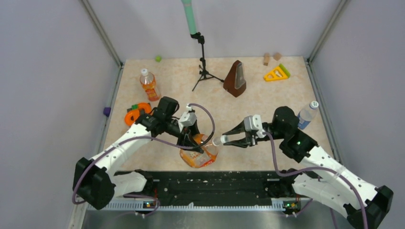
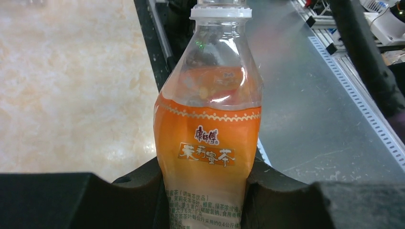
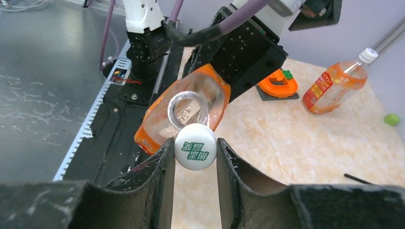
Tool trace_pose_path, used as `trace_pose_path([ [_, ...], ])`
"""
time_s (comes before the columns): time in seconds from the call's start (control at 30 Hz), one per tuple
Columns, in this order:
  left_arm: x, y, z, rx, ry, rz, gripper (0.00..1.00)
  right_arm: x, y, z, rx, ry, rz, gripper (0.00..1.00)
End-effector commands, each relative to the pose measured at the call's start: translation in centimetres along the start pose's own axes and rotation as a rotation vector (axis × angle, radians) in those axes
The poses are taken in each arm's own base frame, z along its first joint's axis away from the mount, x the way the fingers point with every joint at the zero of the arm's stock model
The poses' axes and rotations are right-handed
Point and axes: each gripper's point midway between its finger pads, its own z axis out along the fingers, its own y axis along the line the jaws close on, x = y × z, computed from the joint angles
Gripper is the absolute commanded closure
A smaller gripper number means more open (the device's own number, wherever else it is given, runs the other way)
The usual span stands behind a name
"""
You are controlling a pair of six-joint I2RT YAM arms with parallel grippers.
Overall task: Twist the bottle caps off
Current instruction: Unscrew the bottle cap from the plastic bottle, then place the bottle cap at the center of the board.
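Note:
My left gripper (image 1: 190, 135) is shut on the squat orange bottle (image 1: 198, 155), which it holds tilted above the table's near edge; the wrist view shows its jaws clamped on the label (image 2: 208, 157). My right gripper (image 3: 193, 155) is shut on a white bottle cap (image 3: 195, 147) with green print. The cap sits just off the bottle's open mouth (image 3: 187, 109). In the top view the cap (image 1: 224, 139) is beside the neck. The slim orange bottle (image 1: 149, 85) stands capped at the back left. The clear blue-label bottle (image 1: 307, 114) stands capped at the right.
A brown metronome (image 1: 235, 78) and a small black tripod (image 1: 203, 62) stand at the back centre. A yellow triangle toy (image 1: 276, 73) and wooden blocks (image 1: 271, 57) lie at the back right. An orange toy (image 1: 136, 113) lies left. A black rail (image 1: 210, 183) runs along the near edge.

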Motion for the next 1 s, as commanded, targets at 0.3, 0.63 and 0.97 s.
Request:
trace_pose_path([
  [0.3,-2.9,-3.1,-2.8,0.035,-0.214,0.200,1.00,1.1,-9.6,-3.6,0.614,0.050,0.045,1.00],
  [0.63,-3.0,-1.6,-3.9,-0.048,-0.273,0.204,1.00,7.7,-15.4,-7.3,1.069,0.230,0.389,1.00],
  [0.97,-2.9,-1.6,-4.2,-0.064,-0.276,0.232,1.00,17.8,-19.0,-13.3,1.414,0.468,0.764,0.99],
])
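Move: The right hand already has the loose cap pinched. The open table for it lies about 25 cm ahead, 11 to the right and 28 below; the metronome stands some 42 cm ahead and 7 right, the blue-labelled bottle about 20 ahead and 39 right. The tea bottle's middle is level with this hand, roughly 10 cm left and 9 below. From the left hand, which grips the tea bottle, that open table is some 25 cm ahead, 19 right and 21 below. Right hand swings cap 20 cm forward towards metronome, right and down, turning clockwise; left hand draws bottle left. ##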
